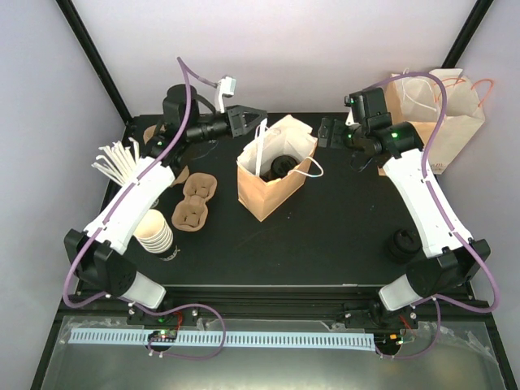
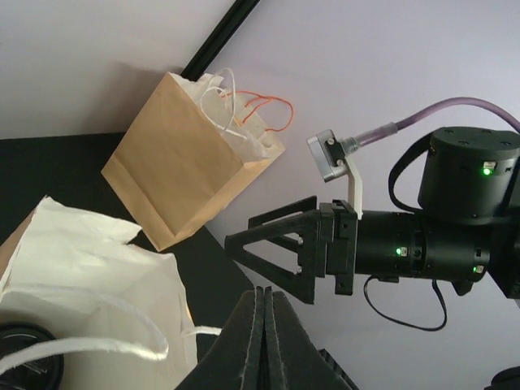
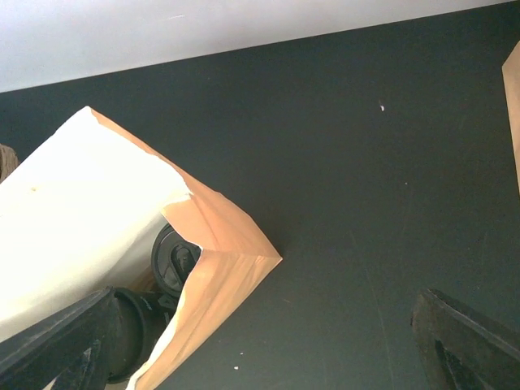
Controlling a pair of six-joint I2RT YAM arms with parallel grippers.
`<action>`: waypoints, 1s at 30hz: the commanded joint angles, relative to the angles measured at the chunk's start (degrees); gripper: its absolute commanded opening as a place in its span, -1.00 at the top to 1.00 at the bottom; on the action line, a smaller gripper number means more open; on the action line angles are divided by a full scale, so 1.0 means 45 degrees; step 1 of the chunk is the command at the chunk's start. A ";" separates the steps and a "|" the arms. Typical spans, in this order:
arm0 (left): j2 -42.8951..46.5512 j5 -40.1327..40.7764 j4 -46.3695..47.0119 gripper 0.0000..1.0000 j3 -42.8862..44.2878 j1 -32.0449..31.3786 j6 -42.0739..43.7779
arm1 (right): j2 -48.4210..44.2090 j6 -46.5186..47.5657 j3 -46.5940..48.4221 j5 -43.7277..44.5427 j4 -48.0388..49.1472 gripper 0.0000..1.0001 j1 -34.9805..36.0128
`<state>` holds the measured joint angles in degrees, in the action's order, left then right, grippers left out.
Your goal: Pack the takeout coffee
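Note:
A brown paper bag (image 1: 272, 183) stands open mid-table with black-lidded takeout coffee (image 1: 282, 166) inside. The right wrist view shows two black lids (image 3: 172, 260) in its mouth behind the bag's corner (image 3: 219, 244). Another lidded takeout coffee (image 1: 404, 244) stands on the table by the right arm's base. My left gripper (image 1: 260, 121) hovers shut and empty at the bag's back left, its fingertips (image 2: 266, 305) pressed together. My right gripper (image 1: 325, 134) is open and empty to the right of the bag, its fingers (image 3: 57, 341) wide apart.
A second brown bag (image 1: 443, 114) stands at the back right. Brown pulp cup carriers (image 1: 195, 199), a stack of lidless white cups (image 1: 154, 231) and white stirrers (image 1: 118, 158) lie along the left side under the left arm.

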<state>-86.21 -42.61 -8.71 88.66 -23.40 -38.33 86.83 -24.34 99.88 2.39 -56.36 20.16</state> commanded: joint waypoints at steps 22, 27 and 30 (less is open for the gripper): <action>0.1919 0.0597 -0.0878 -0.39 -0.0620 -0.0139 0.1011 | -0.0505 -0.0179 0.0013 -0.0211 0.0396 -1.00 -0.0078; 0.1906 0.0701 -0.1343 -0.39 -0.0199 0.0136 0.1146 | -0.0477 -0.0116 0.0008 -0.0183 0.0368 -1.00 -0.0084; 0.1891 0.0880 -0.2272 -0.41 0.0376 0.0524 0.1560 | -0.0440 -0.0079 0.0065 -0.0187 0.0338 -1.00 -0.0076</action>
<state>-78.76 -40.29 -14.11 85.43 -23.18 -34.24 86.13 -24.60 99.59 1.26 -55.55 20.16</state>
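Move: The left hand holds the white straw upright over the left part of the standing paper bag; the bag's middle lies about 4 cm ahead, 6 cm to the right and some 28 cm below. The lidded cup inside is about 6 cm ahead and 6 cm right, and the cup carrier outside lies 17 cm left, 1 cm back, down on the table. From the right hand the bag is about 11 cm left, level with it and 18 cm below. With the straw's lower end already inside the bag, the left hand draws back about 3 cm towards the robot, sinking some 1.5 cm, and its shut fingers open to roughly two thirds, letting go of the straw. It then stops drawing back and rises about 2.5 cm while easing a couple of centimetres to the left, fingers still pointing right across the bag, as the right hand waits open on the far side. ##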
